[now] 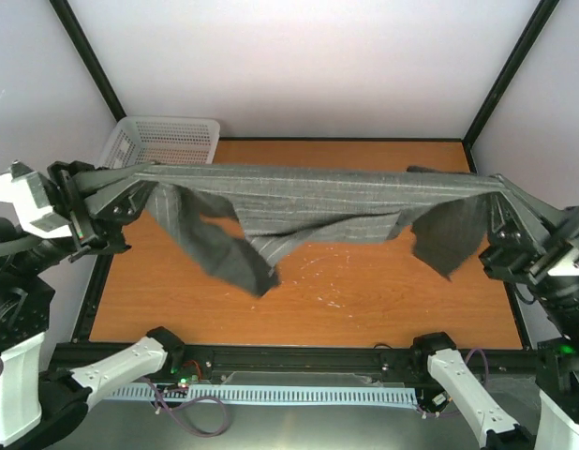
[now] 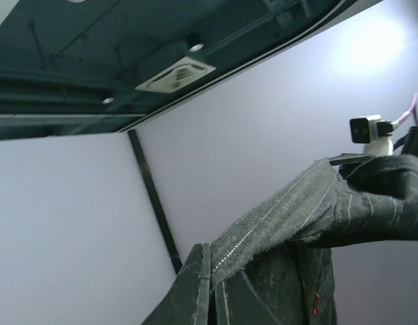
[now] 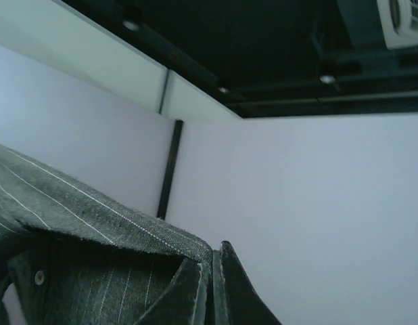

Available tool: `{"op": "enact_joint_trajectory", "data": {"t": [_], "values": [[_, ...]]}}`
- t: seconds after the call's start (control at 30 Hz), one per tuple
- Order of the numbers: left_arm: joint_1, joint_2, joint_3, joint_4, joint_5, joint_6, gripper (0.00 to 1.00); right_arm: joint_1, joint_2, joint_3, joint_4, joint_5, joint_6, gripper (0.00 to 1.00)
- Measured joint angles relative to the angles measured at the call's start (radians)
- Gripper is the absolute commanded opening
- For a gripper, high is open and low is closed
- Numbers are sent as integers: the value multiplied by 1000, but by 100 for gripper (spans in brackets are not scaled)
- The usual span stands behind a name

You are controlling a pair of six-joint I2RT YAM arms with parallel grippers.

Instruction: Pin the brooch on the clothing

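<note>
The clothing (image 1: 308,202), a dark pinstriped jacket, hangs stretched in the air across the table between both grippers, with its sleeves drooping toward the wood. At the left end, my left gripper (image 1: 128,190) is shut on its edge. The left wrist view shows the jaws (image 2: 212,264) pinching a stitched hem (image 2: 276,220), with the tiny red brooch (image 2: 315,303) below. At the right end, my right gripper (image 1: 498,202) is also shut on the fabric. Its fingers (image 3: 212,264) clamp the hem (image 3: 80,203), and a white button (image 3: 39,277) shows beneath. The brooch is on the clothing.
A white perforated basket (image 1: 168,141) stands at the back left corner of the orange table (image 1: 383,300). Black frame posts rise at both back corners. Pale walls enclose the space. A small white camera (image 2: 366,128) shows beyond the jacket.
</note>
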Motion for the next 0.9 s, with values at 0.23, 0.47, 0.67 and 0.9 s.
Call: {"op": "enact_joint_trajectory", "data": {"t": [0.23, 0.47, 0.67, 0.9], "values": [[-1, 47, 19, 20, -69, -39, 1, 0, 24, 35, 62, -10, -4, 3], [16, 327, -38, 79, -562, -22, 1, 0, 190, -233, 236, 304, -46, 3], [198, 796, -31, 97, -645, -69, 36, 10, 530, -430, 416, 527, -108, 41], [319, 1419, 441, -140, -812, -88, 98, -24, 1108, -127, 269, 717, -124, 88]]}}
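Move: Both hands already pinch the clothing, stretched taut high over the near table; its middle is about 20 cm to the left hand's right and 10 cm lower. It is headed for the far part of the table, around 44 cm ahead, 20 cm right and 54 cm below the left hand, or 44 cm ahead and 22 cm left of the right. The empty basket stands some 47 cm ahead and 27 cm left of the left hand. Forward and then steeply down, both arms fling the held clothing out over the table in one fast sweep, after a slight draw back: about 55 cm out and 45 cm down on the left, 45 and 35 on the right. The wrists tip down and swing the inward-pointing fingers round to forward; late in the sweep, both grippers open and let go while still travelling, the left ending just right of the basket. ##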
